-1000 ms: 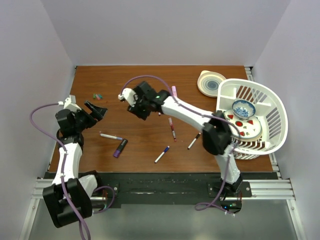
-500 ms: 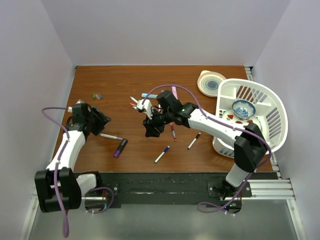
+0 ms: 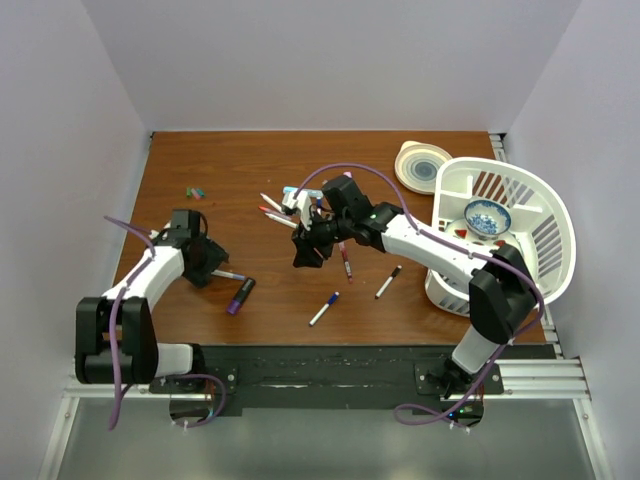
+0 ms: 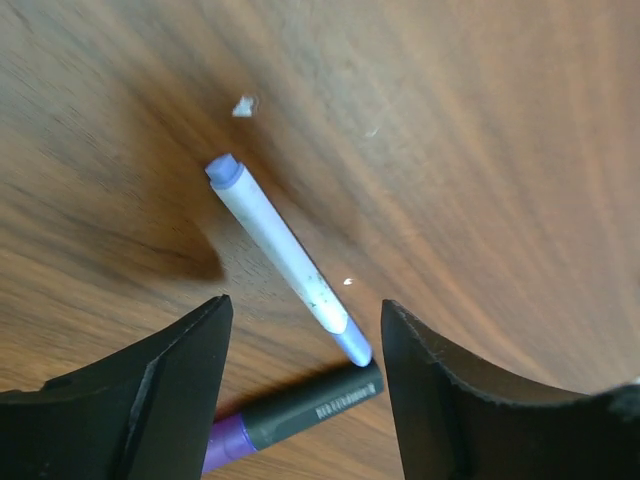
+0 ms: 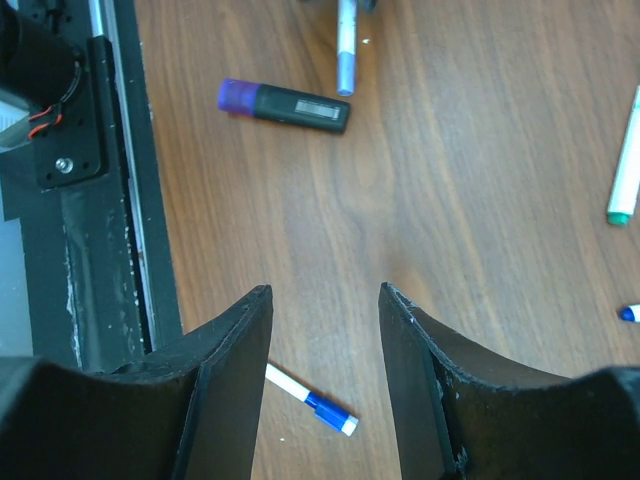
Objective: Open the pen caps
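A white pen (image 4: 280, 250) with a purple pen cap (image 4: 355, 345) lies on the wooden table. My left gripper (image 4: 303, 315) is open low over it, and its jaws straddle the capped end without touching it. In the top view this gripper (image 3: 207, 262) is at the table's left, by that pen (image 3: 226, 273). A black and purple highlighter (image 4: 300, 405) lies just beyond the cap. My right gripper (image 3: 303, 258) hangs open and empty over the table's middle. Under it lies a blue-capped pen (image 5: 330, 412).
More pens lie about: red (image 3: 345, 260), black (image 3: 388, 282), pink (image 3: 348, 182), and several near the back centre (image 3: 272, 207). Small loose caps (image 3: 195, 190) sit at the back left. A white basket (image 3: 545, 215) with dishes and a round lid (image 3: 423, 165) stand on the right.
My left gripper has come down and rightward over the purple-capped pen, its jaws narrower than before. The right arm has moved a little toward the front.
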Robot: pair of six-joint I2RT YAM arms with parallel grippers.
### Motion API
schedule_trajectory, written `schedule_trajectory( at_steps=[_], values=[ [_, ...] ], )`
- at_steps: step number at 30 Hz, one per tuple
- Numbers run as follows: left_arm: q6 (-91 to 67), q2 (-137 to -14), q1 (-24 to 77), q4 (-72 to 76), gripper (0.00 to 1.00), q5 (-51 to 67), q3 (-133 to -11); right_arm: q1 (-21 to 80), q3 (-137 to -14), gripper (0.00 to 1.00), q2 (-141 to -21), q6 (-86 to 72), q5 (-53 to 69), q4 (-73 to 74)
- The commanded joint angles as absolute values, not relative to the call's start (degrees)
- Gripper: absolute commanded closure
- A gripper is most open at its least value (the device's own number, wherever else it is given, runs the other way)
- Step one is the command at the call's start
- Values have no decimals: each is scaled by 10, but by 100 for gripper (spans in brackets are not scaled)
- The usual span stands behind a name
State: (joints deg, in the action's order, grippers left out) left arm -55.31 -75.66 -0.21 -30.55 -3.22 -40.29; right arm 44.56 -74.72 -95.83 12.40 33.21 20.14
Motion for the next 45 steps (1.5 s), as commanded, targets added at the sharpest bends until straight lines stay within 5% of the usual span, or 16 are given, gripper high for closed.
schedule_trajectory(
  at_steps=[1, 12, 29, 33, 39, 45],
  values=[
    [-569, -791, 14, -299, 38, -55, -421, 440, -743, 49, -932, 112, 352, 177],
    [-557, -855, 15, -289, 68, -84, -442, 431, -741, 49, -933, 105, 359, 172],
    [-484, -899, 15, -223, 100, -6, -549, 424, -736, 48, -929, 133, 415, 183],
    [-417, -868, 15, -163, 100, 94, -540, 424, -730, 36, -925, 178, 453, 194],
    [-340, -788, 15, 27, 100, 342, -448, 425, -712, 32, -911, 301, 489, 233],
    [-281, -830, 43, 2, 100, 546, -459, 425, -660, 18, -875, 625, 450, 356]
  ],
)
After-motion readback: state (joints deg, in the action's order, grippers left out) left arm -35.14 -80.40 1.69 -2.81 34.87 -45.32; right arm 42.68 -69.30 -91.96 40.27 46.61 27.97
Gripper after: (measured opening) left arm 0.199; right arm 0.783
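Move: The light-blue-and-white pen lies almost under the left hand, its middle about 2 cm ahead, 1 cm left and 2 cm below. The purple-black marker is some 4 cm back and 4 cm right of the hand, at pen height; the nearest white pen of the cluster is roughly 16 cm ahead and 14 cm right. From the right hand the light-blue-and-white pen is about 22 cm left, 2 cm back and 15 cm down. Left hand pinches the pen, carries it right, up and forward about 10 cm; right hand backs away, opening. ##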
